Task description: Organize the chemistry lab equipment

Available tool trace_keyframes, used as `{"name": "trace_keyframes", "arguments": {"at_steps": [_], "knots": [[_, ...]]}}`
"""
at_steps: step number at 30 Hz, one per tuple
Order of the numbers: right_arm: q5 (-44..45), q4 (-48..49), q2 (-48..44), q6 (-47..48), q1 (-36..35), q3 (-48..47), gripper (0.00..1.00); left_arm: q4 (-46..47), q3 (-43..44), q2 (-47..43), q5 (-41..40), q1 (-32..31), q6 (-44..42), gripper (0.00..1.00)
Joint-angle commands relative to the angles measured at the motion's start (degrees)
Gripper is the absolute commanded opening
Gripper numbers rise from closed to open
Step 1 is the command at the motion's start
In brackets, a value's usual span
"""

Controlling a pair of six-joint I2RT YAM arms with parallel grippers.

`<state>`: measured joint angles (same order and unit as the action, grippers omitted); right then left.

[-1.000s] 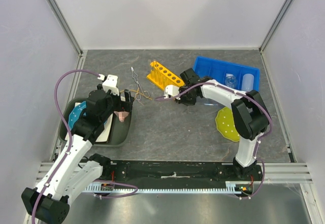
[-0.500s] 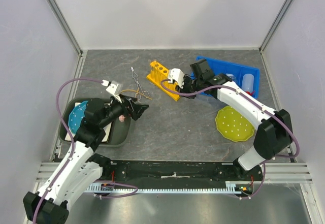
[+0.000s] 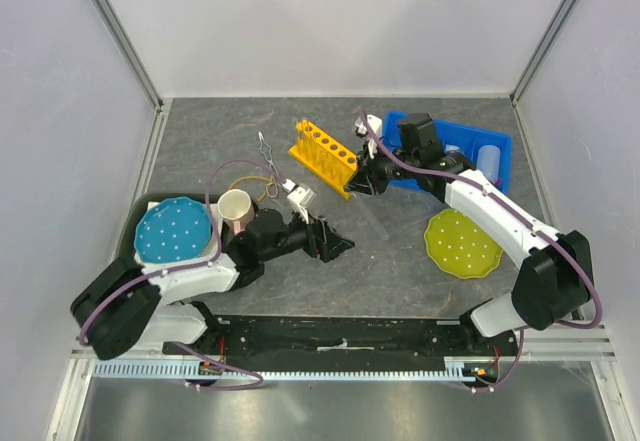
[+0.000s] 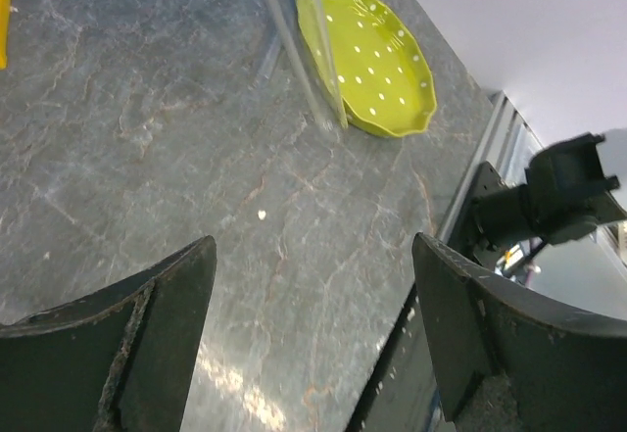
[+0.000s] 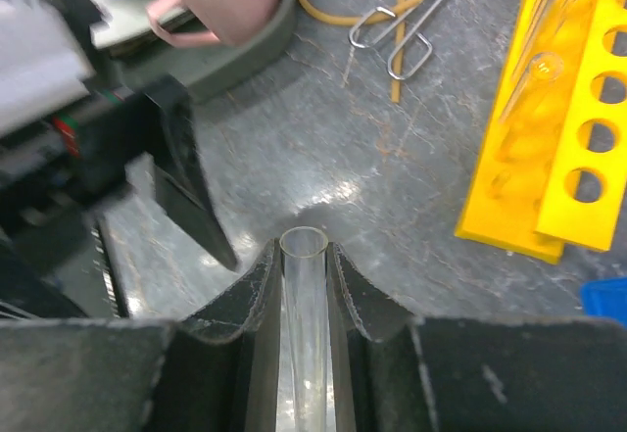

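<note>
My right gripper [image 5: 304,256] is shut on a thin clear tube [image 5: 305,344], held above the table just in front of the yellow holed rack [image 3: 323,154]. More clear tubes stand in the rack [image 5: 573,148]. The metal tongs [image 3: 268,161] and tan rubber loop [image 3: 255,183] lie left of the rack. My left gripper [image 3: 335,244] is low over the table's middle, open and empty [image 4: 313,256]. In the left wrist view the held tube [image 4: 318,70] hangs ahead of it. A white bottle [image 3: 488,158] and a small clear flask [image 3: 455,156] lie in the blue bin [image 3: 420,176].
A green dotted plate [image 3: 460,244] lies at the right, also seen as the plate [image 4: 367,55] beyond the left fingers. A dark tray [image 3: 215,251] at the left holds a blue dotted plate [image 3: 172,231] and a cream mug [image 3: 237,208].
My left arm has swung from over the tray down to the table's middle, uncovering the mug. My right gripper lifted the tube higher near the rack.
</note>
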<state>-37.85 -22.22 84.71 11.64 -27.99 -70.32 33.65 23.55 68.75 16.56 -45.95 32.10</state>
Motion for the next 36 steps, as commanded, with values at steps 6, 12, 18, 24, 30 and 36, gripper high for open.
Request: {"name": "trace_keyframes", "arguments": {"at_steps": [6, 12, 18, 24, 30, 36], "knots": [[-13.47, 24.47, -3.76, -33.5, 8.11, 9.5, 0.22, 19.35, 7.47, 11.75, -13.64, -6.42, -1.51, 0.87], [-14.54, 34.15, -4.63, -46.08, 11.37, 14.68, 0.22, 19.0, 11.86, 17.29, -18.92, -9.76, -0.63, 0.85], [-14.01, 37.86, -7.27, -50.22, 13.74, 18.11, 0.22, 12.15, 14.33, 18.7, -23.23, -11.17, 1.82, 0.64], [-13.22, 39.8, -9.38, -52.16, 15.33, 21.1, 0.24, 3.81, 16.96, 17.91, -22.28, -11.18, 4.64, 0.27], [-15.41, 34.46, -11.31, -46.81, 15.86, 20.23, 0.4, -4.37, 19.08, 15.81, -17.28, -10.82, 4.9, 0.1], [-16.56, 15.59, -15.88, -24.59, 21.74, 12.68, 0.73, -13.06, 17.76, 10.36, -2.55, -7.23, 6.4, 0.09]]}}
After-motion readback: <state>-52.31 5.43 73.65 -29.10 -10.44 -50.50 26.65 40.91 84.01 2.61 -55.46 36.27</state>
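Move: The test tube hangs from the right fingers by its rim end, its free end pointing back. Its middle is about 7 cm ahead of the open left fingers, 7 cm to their right and 3 cm above; from the right hand it is some 7 cm back, 3 cm right and 3 cm lower. Counted from the left hand, 12 cm lower: the yellow rack 22 cm ahead, 3 cm left; the green bowl level, 31 cm right. The test tube is handed over: the right hand carries it about 5 cm to its right and 3 cm up, rolling roughly 40 degrees to swing the free end round to the left gripper. The open left hand reaches some 8 cm right and a little forward, pinches the tube near its rounded end, then eases slightly back as the right fingers open and the right hand keeps edging right. ##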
